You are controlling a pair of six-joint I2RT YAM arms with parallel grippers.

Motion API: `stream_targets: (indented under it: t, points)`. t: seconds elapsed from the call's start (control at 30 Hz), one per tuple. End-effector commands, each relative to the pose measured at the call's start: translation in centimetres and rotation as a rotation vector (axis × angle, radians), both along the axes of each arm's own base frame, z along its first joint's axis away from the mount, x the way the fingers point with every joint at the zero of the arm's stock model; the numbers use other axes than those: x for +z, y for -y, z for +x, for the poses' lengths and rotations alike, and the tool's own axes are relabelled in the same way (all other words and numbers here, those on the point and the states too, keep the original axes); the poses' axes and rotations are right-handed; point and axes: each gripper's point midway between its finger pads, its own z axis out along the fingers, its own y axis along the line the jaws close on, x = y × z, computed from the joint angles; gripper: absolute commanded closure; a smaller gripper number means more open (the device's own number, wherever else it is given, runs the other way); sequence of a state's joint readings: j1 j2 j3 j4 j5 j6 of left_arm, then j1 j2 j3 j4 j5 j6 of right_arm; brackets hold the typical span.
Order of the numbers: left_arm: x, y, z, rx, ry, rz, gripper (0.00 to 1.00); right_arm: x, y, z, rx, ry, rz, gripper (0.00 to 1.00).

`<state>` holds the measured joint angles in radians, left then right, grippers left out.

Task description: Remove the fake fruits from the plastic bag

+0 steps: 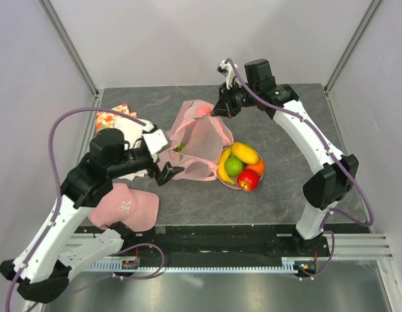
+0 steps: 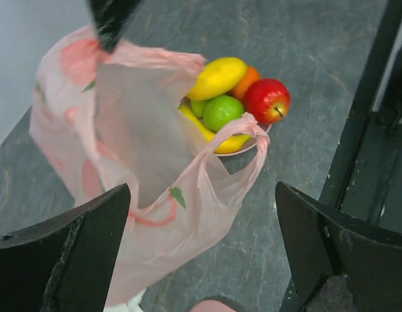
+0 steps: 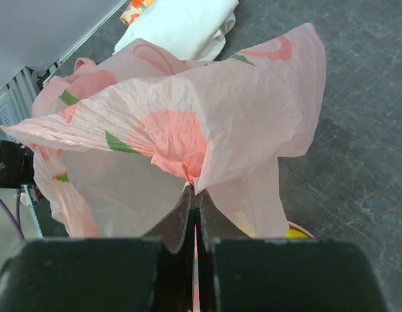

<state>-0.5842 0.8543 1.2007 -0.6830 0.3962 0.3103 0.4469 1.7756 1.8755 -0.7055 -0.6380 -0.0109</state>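
The pale-pink plastic bag point(image 1: 196, 140) is lifted at the table's middle. My right gripper point(image 3: 193, 195) is shut on a bunched fold at the bag's point(image 3: 188, 123) top, also seen from above as the right gripper point(image 1: 217, 107). My left gripper point(image 2: 201, 253) is open just left of the bag point(image 2: 142, 149), with its fingers point(image 2: 64, 260) on either side of the bag's lower corner and not touching it. The fake fruits lie piled on a plate beside the bag: mango point(image 2: 217, 77), orange point(image 2: 246, 79), red apple point(image 2: 267, 99), green apple point(image 2: 222, 112) and banana point(image 2: 224, 142). What the bag holds is hidden.
The pink plate point(image 1: 230, 186) with the fruit pile point(image 1: 240, 166) sits right of the bag. A pink cap with a logo point(image 1: 126, 205) lies at the front left. A white cloth point(image 3: 181, 26) and a fruit-printed cloth point(image 1: 113, 117) lie at the back left.
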Motion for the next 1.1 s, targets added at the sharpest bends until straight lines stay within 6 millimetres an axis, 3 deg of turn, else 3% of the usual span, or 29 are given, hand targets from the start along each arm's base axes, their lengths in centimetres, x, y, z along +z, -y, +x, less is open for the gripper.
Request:
stream_targets:
  t: [0.0, 0.13, 0.2, 0.3, 0.4, 0.5, 0.6, 0.63, 0.7, 0.77, 0.8, 0.93, 1.07]
  points:
    - [-4.3, 4.9, 0.4, -0.239, 0.043, 0.143, 0.01, 1.8, -0.1, 1.6, -0.045, 0.073, 0.008, 1.00]
    - [-4.2, 8.4, 2.7, -0.275, 0.201, 0.205, 0.01, 1.8, -0.1, 1.5, -0.043, 0.070, 0.008, 1.00]
    - [-5.7, 9.8, 3.1, -0.319, 0.244, 0.277, 0.01, 1.6, 0.1, 1.5, -0.048, 0.072, 0.002, 1.00]
    - [-7.4, 10.6, 3.9, -0.343, 0.256, 0.347, 0.02, 1.9, 0.3, 1.2, -0.050, 0.079, -0.001, 1.00]
    - [-8.4, 10.1, 4.0, -0.365, 0.244, 0.420, 0.05, 2.0, 0.6, 1.0, -0.055, 0.089, -0.005, 1.00]
    - [-10.5, 8.6, 3.2, -0.409, 0.199, 0.526, 0.08, 1.8, 1.1, 1.0, -0.065, 0.095, -0.018, 1.00]
    - [-12.9, 7.0, 2.3, -0.417, 0.131, 0.598, 0.26, 1.5, 1.0, 1.3, -0.071, 0.097, -0.020, 1.00]
    - [-12.9, 6.7, 1.8, -0.416, 0.112, 0.591, 0.53, 1.3, 1.0, 1.6, -0.082, 0.091, -0.023, 1.00]
    - [-12.7, 5.5, 0.7, -0.407, 0.074, 0.594, 0.95, 1.4, 1.0, 1.8, -0.090, 0.094, -0.024, 1.00]
    - [-11.4, 3.9, -1.4, -0.415, 0.063, 0.558, 0.98, 1.2, 1.2, 2.2, -0.111, 0.097, -0.037, 1.00]
    - [-12.3, 2.1, -3.4, -0.458, 0.003, 0.599, 0.98, 0.9, 1.3, 2.2, -0.115, 0.089, -0.047, 1.00]
    - [-11.4, -2.9, -8.4, -0.517, -0.039, 0.634, 0.98, 0.1, 1.6, 2.0, -0.140, 0.091, -0.091, 1.00]
    - [-9.5, -6.8, -12.9, -0.531, -0.113, 0.614, 0.98, -1.8, 0.5, -1.9, -0.058, 0.102, -0.179, 1.00]
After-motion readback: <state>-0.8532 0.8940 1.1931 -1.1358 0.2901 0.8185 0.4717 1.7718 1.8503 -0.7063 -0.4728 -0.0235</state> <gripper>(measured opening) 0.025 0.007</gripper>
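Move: The bag's loose handle, the next thing for the open left hand, hangs about 9 cm to its right, 3 cm ahead and 12 cm below. The green grapes inside the bag lie some 10 cm straight ahead and 26 cm down; the fruit plate is about 20 cm right, 5 cm ahead and 30 cm down. From the right hand, which already pinches the rim, that handle is some 15 cm back, 4 cm left and 8 cm lower. The left fingers shut on the bag's loose handle after the hand sweeps about 10 cm right and some 12 cm down to it, tipping about 30 degrees further down and turning clockwise. Pinching it, the hand draws the plastic roughly 9 cm back and 9 cm left, rising about 4 cm, while the closed right hand keeps its hold on the rim, easing only a centimetre or two forward and down. ##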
